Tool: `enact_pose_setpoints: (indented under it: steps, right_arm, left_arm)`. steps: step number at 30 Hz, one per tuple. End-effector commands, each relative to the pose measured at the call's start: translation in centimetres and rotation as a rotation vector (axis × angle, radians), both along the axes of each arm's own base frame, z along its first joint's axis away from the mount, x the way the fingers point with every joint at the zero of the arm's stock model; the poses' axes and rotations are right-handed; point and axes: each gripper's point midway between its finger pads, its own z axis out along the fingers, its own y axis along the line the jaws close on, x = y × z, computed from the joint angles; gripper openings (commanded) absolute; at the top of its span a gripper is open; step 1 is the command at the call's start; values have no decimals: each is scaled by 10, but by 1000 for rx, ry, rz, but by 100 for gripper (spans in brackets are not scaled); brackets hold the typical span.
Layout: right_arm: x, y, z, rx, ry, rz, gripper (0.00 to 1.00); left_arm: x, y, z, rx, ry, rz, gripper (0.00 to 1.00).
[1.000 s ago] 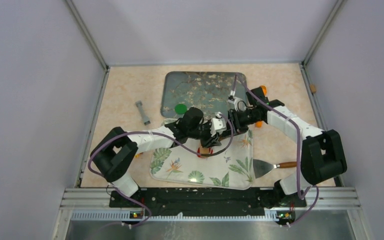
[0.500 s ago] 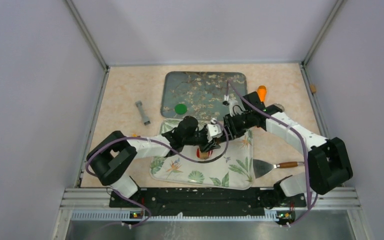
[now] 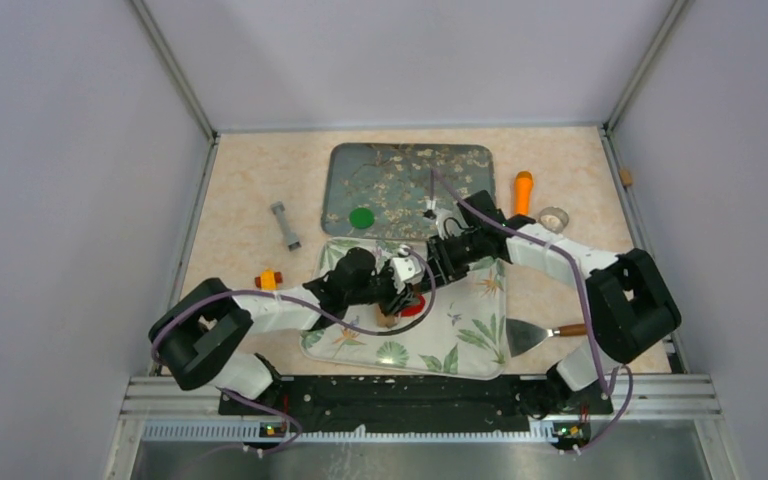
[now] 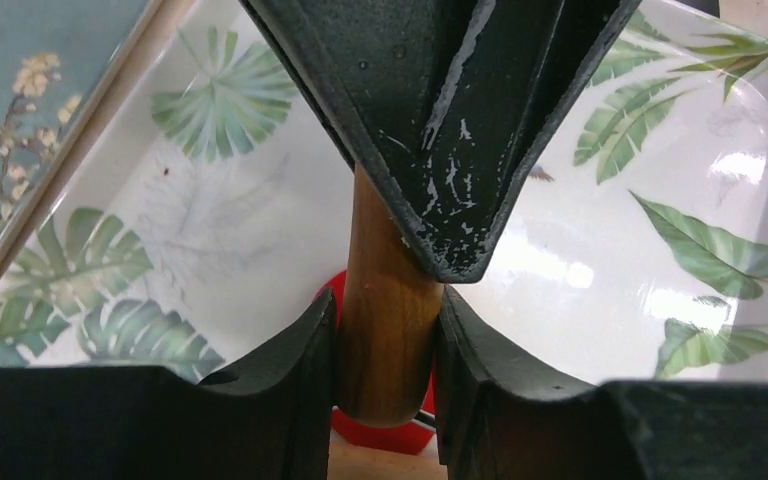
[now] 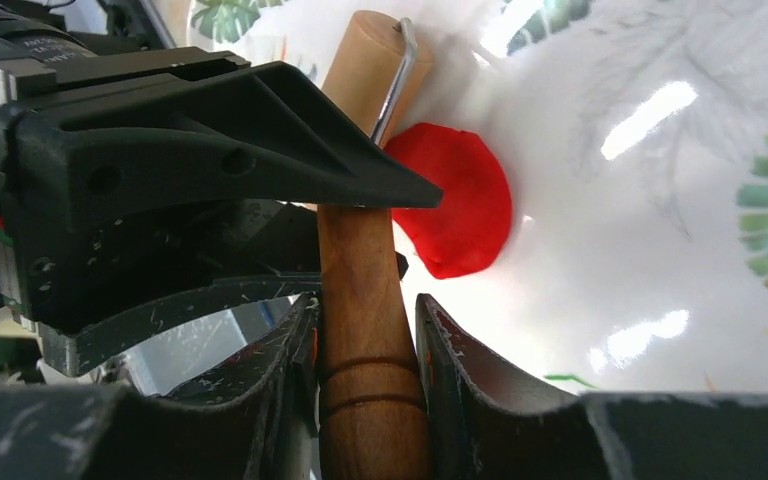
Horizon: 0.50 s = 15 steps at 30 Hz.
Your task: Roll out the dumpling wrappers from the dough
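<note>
A wooden rolling pin [image 5: 362, 300] is gripped by its handle with both grippers. My right gripper [image 5: 365, 345] is shut on its grooved end, and my left gripper [image 4: 385, 335] is shut on the handle's end next to the roller. A flat red wrapper [image 5: 457, 210] lies on the white leaf-pattern tray [image 3: 480, 362], just under and beside the pin, and shows as a red patch [image 3: 417, 303] in the top view. Both grippers [image 3: 396, 288] [image 3: 438, 262] meet over this tray. A green wrapper [image 3: 361, 217] lies on the blue blossom tray [image 3: 410, 165] behind.
A grey tool [image 3: 284, 225] lies at the left, with a small orange piece [image 3: 268, 281] nearer. To the back right are an orange-handled tool [image 3: 523, 190] and a small round cup [image 3: 553, 216]. A metal spatula [image 3: 535, 334] rests by the leaf tray's right edge.
Both arms moved toward the near left with the rolling pin, over the leaf tray and the red wrapper. The orange tool and cup are now uncovered.
</note>
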Motion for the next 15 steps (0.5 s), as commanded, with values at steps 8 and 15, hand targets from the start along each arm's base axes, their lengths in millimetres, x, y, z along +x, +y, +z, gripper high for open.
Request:
enact_pose_setpoints:
  steps: [8,15]
  right_arm:
    - [9,1,74,31,-115,122,0]
    - [9,-30,52,-95,-246,132,0]
  left_arm:
    - [0,-15,97,-151,14,34,0]
    - [3,-40,71,-148,-44,17,0]
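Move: Just below the left hand, which grips the roller's handle, the red dough lies about 2 cm ahead, 2 cm to the right and 6 cm down; the wooden roller barrel is some 1 cm back, 4 cm left and 5 cm down. The green disc sits roughly 21 cm ahead and 9 cm left, the grey tray's middle 26 cm ahead and 1 cm right. From the right hand, also on the handle, the red dough is about 2 cm ahead, 5 cm left, 8 cm down. Lifting the roller together, both hands keep their grip on the handle and rise about 6 cm from the white tray. At first they still drift 1 to 2 cm left past the red dough, then swing back some 3 cm to the right, carrying the barrel towards a place above the dough. The right wrist tips up and turns counter-clockwise slightly, under 10 degrees each. ##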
